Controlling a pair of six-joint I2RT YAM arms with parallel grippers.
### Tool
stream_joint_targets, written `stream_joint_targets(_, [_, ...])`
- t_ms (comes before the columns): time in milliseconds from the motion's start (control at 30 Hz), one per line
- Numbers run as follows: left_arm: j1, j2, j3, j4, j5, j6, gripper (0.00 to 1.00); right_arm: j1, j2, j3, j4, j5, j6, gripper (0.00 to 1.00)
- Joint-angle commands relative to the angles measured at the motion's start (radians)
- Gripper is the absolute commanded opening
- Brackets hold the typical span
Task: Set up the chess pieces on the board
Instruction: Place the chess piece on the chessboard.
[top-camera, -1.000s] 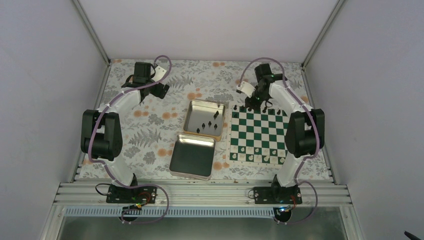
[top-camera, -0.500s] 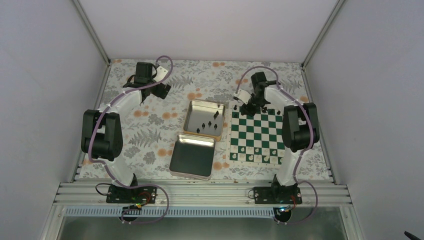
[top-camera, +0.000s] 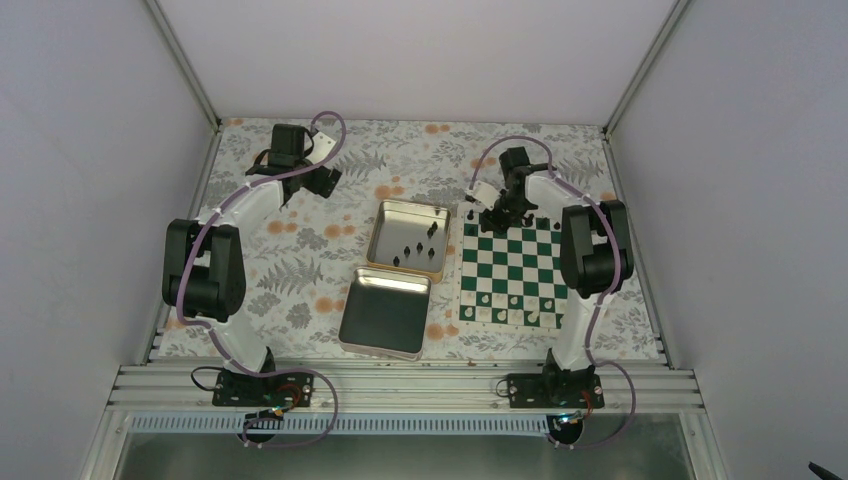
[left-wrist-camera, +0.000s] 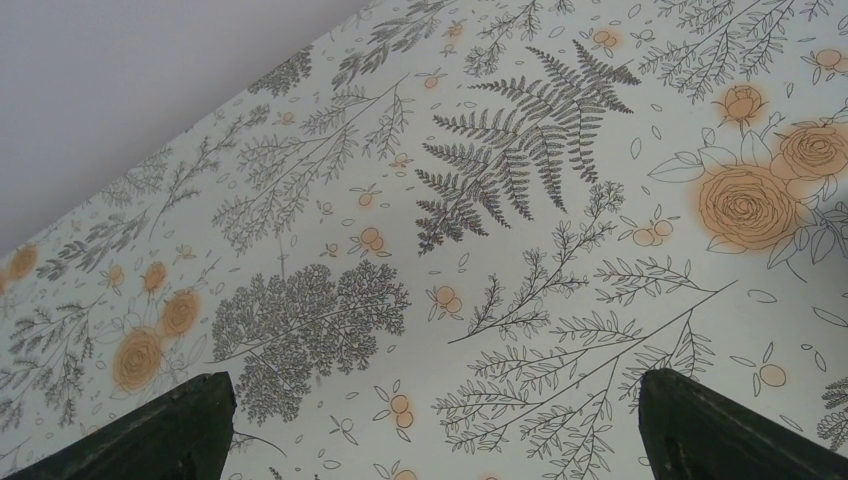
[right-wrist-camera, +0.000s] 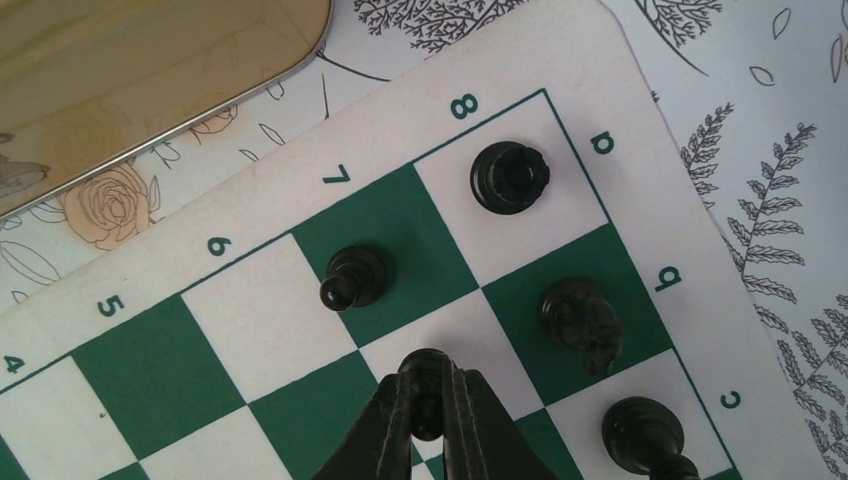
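The green and white board (top-camera: 515, 285) lies right of centre. My right gripper (top-camera: 497, 215) hangs over its far left corner, shut on a small black chess piece (right-wrist-camera: 428, 372), just above a white square of the board (right-wrist-camera: 400, 120). Around it stand a black rook (right-wrist-camera: 510, 176) on the corner square, a pawn (right-wrist-camera: 355, 278), a knight (right-wrist-camera: 582, 322) and another black piece (right-wrist-camera: 640, 432). Several more black pieces (top-camera: 420, 243) stand in a metal tin. My left gripper (top-camera: 318, 180) is at the far left, open, with only floral cloth between its fingers (left-wrist-camera: 160, 430).
An open metal tin (top-camera: 400, 215) sits left of the board, and a second, empty tin (top-camera: 385, 312) lies just in front of it. Small white pieces (top-camera: 510, 300) line the board's near rows. Grey walls close in the floral-covered table.
My right gripper has moved down at the board's far edge, still shut on the piece, and the right elbow has swung left. The left arm has barely moved.
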Motion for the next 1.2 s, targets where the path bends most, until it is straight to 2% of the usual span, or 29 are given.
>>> stream_joint_targets(0, [-0.001, 0.010, 0.020, 0.008, 0.003, -0.005, 1.00, -0.012, 0.020, -0.003, 0.013, 0.007, 0.008, 0.08])
stream_joint_targets(400, [-0.001, 0.005, 0.019, 0.007, 0.008, -0.004, 1.00, -0.016, 0.038, -0.002, 0.000, 0.023, 0.006, 0.13])
stream_joint_targets(600, [-0.001, 0.004, 0.020, 0.006, 0.010, -0.004, 1.00, -0.016, 0.006, 0.014, -0.029, 0.024, 0.003, 0.23])
stream_joint_targets(767, [-0.001, 0.001, 0.019, 0.006, 0.008, -0.004, 1.00, -0.010, -0.037, 0.065, -0.082, 0.036, 0.006, 0.25])
stream_joint_targets(967, [-0.001, -0.004, 0.017, 0.006, 0.005, -0.004, 1.00, 0.066, -0.089, 0.188, -0.146, 0.086, 0.012, 0.28])
stream_joint_targets(1167, [0.000, -0.006, 0.018, 0.007, 0.002, -0.004, 1.00, 0.226, -0.055, 0.280, -0.197, 0.104, 0.008, 0.31])
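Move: The right hand holds a black pawn low over its square, b7, whose middle is about 1 cm to the right and 2 cm below. Level with the hand, the pawn on a7 stands some 2 cm left; the knight is 3 cm ahead and 1 cm right, the corner rook 3 cm ahead and 2 cm left. The tray of pieces lies 15 cm left and 2 cm back. From the idle left hand, that square is roughly 29 cm right, 8 cm back, 13 cm lower. The right hand eases the held pawn down and to the right, each by a little under 1 cm, onto the light square beside the a7 pawn, then slowly opens its fingers about a quarter of the way and lets go. Clear of it, the hand rises quickly by about 9 cm, swinging some 5 cm left towards the tray and 3 cm forward while the fingertips tilt outward about 10 degrees. ##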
